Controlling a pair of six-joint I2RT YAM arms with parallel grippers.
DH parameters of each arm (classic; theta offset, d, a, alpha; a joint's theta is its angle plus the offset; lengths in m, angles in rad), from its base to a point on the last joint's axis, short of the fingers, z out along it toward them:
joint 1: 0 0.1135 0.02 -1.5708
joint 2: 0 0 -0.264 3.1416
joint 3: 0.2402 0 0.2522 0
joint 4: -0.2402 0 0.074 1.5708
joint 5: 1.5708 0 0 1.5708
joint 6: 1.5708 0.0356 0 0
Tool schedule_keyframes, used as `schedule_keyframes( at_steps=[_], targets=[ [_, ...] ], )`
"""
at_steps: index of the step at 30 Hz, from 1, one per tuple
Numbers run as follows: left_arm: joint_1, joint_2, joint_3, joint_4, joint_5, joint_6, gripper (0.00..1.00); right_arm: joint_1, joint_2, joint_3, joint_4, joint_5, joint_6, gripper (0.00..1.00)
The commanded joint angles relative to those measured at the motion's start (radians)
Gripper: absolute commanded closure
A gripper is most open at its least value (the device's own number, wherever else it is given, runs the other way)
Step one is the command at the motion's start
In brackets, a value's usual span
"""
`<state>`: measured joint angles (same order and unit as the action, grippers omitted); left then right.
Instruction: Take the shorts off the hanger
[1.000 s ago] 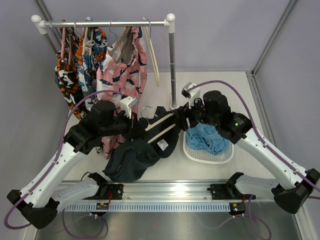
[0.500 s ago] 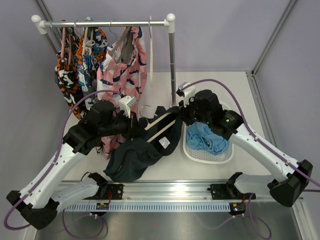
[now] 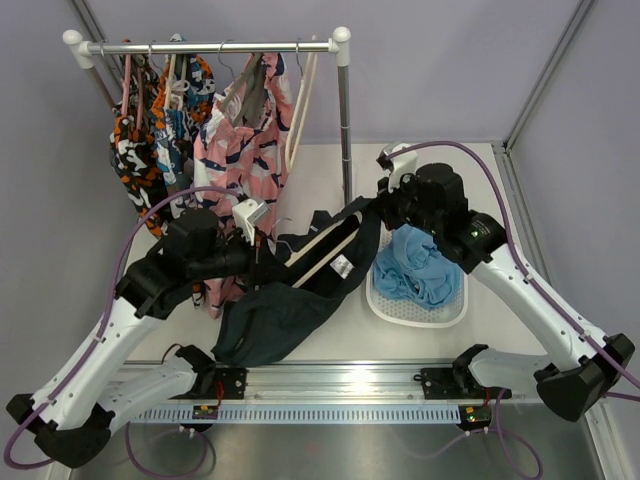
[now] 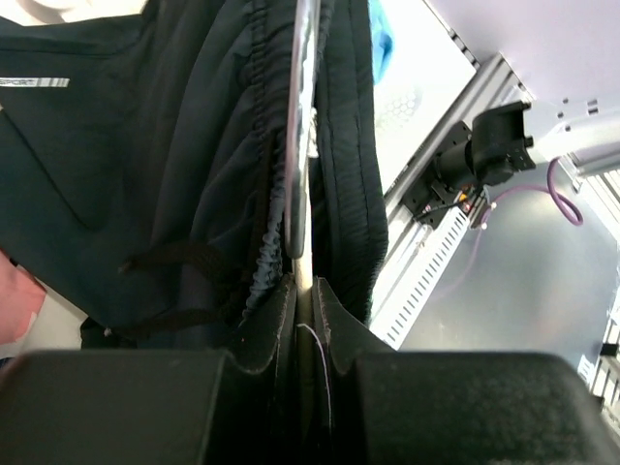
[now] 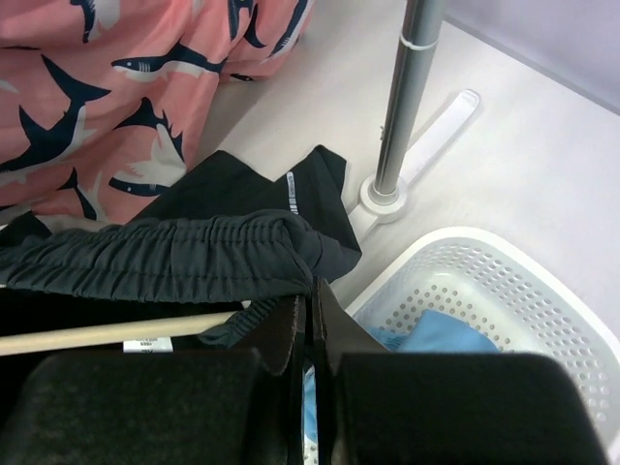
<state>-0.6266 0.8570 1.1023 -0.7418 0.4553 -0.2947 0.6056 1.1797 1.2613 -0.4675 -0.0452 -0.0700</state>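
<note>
The dark navy shorts hang over a wooden hanger held low above the table. My left gripper is shut on the hanger at its neck; in the left wrist view the pale wood sits pinched between the jaws of the left gripper, with the dark cloth draped beside it. My right gripper is shut on the edge of the shorts' gathered waistband, which is pulled taut toward it; its jaws are pressed together. The light blue shorts lie in the white basket.
A clothes rail on a pole stands at the back with a pink shark-print garment, orange-black-white patterned ones and a bare wooden hanger. The pole's foot is just left of the basket, by its back left corner.
My right gripper has shut on the dark shorts' waistband and drawn it back and right, stretching the cloth along the hanger. The left arm has shifted slightly, still holding the hanger.
</note>
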Motion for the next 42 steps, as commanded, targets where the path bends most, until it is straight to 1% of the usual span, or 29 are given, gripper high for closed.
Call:
schedule_keyframes(
  at_steps=[1, 4, 9, 12, 13, 15, 16, 17, 18, 20, 24, 26, 29, 31, 33, 35, 37, 42],
  targets=[
    [-0.005, -0.047, 0.002, -0.056, 0.115, 0.034, 1.0, -0.066, 0.032, 0.046, 0.07, 0.102, -0.034, 1.0],
    [-0.005, -0.062, 0.017, -0.059, 0.137, 0.048, 1.0, -0.073, 0.064, 0.03, 0.076, 0.091, -0.027, 1.0],
    [-0.005, -0.069, 0.042, -0.094, 0.137, 0.066, 1.0, -0.135, 0.093, 0.046, 0.069, 0.051, -0.007, 1.0],
    [-0.005, -0.088, 0.037, -0.071, 0.119, 0.06, 1.0, -0.139, 0.097, 0.04, 0.04, -0.027, -0.014, 1.0],
    [-0.005, -0.096, 0.036, -0.041, 0.108, 0.045, 1.0, -0.139, 0.097, 0.032, 0.029, -0.129, -0.017, 1.0],
    [-0.005, -0.124, 0.034, 0.004, 0.08, 0.023, 1.0, -0.139, 0.083, -0.013, 0.007, -0.272, -0.031, 1.0],
    [-0.005, -0.136, 0.031, 0.053, 0.066, -0.003, 1.0, -0.141, 0.078, -0.048, 0.003, -0.418, -0.037, 1.0],
    [-0.005, -0.147, 0.031, 0.076, 0.051, -0.018, 1.0, -0.139, 0.072, -0.065, -0.006, -0.485, -0.045, 1.0],
    [-0.005, -0.17, 0.028, 0.102, 0.019, -0.032, 1.0, -0.139, 0.061, -0.08, -0.008, -0.589, -0.063, 1.0],
    [-0.005, -0.187, 0.021, 0.163, -0.006, -0.064, 1.0, -0.139, 0.046, -0.124, 0.001, -0.643, -0.077, 1.0],
    [-0.005, -0.213, -0.022, 0.251, -0.079, -0.124, 1.0, -0.135, 0.014, -0.143, -0.019, -0.757, -0.14, 1.0],
    [-0.005, -0.225, -0.083, 0.344, -0.095, -0.15, 1.0, -0.084, 0.002, -0.146, -0.032, -0.774, -0.166, 1.0],
    [-0.005, -0.228, -0.137, 0.482, -0.11, -0.205, 1.0, 0.024, -0.003, -0.123, -0.059, -0.739, -0.214, 1.0],
    [-0.005, -0.22, -0.165, 0.565, -0.113, -0.234, 1.0, 0.049, 0.03, -0.08, -0.085, -0.728, -0.231, 1.0],
    [-0.005, -0.217, -0.168, 0.619, -0.142, -0.242, 1.0, 0.085, 0.078, -0.051, -0.146, -0.678, -0.287, 1.0],
    [-0.005, -0.223, -0.16, 0.636, -0.173, -0.236, 1.0, 0.106, 0.098, -0.036, -0.177, -0.665, -0.321, 1.0],
    [-0.005, -0.234, -0.15, 0.662, -0.213, -0.219, 1.0, 0.114, 0.098, -0.04, -0.18, -0.689, -0.332, 0.98],
    [-0.005, -0.286, -0.148, 0.683, -0.283, -0.173, 1.0, 0.117, 0.093, -0.03, -0.267, -0.732, -0.468, 0.96]
  ],
)
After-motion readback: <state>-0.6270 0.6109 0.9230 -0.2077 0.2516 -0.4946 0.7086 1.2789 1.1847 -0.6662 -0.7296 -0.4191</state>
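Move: The left hand already grips the hanger, the right hand the dark shorts' waistband. From the left hand the shorts' middle lies about 8 cm right, 2 back and 10 below; the covered hanger end is some 20 right and 9 forward, roughly level. From the right hand the shorts' middle is some 16 cm left, 14 back and 10 below, the white basket 9 right, 3 back and 17 below. Still pinching the waistband, the right hand strains about 3 cm forward and down, then sweeps some 15 cm back and 8 left towards the left hand, sinking further and turning about 50 degrees counter-clockwise. The left hand keeps its grip on the hanger, eases back briefly, then lifts it about 10 cm, tipping its fingers up some 30 degrees and drawing the hanger end away from the waistband. ##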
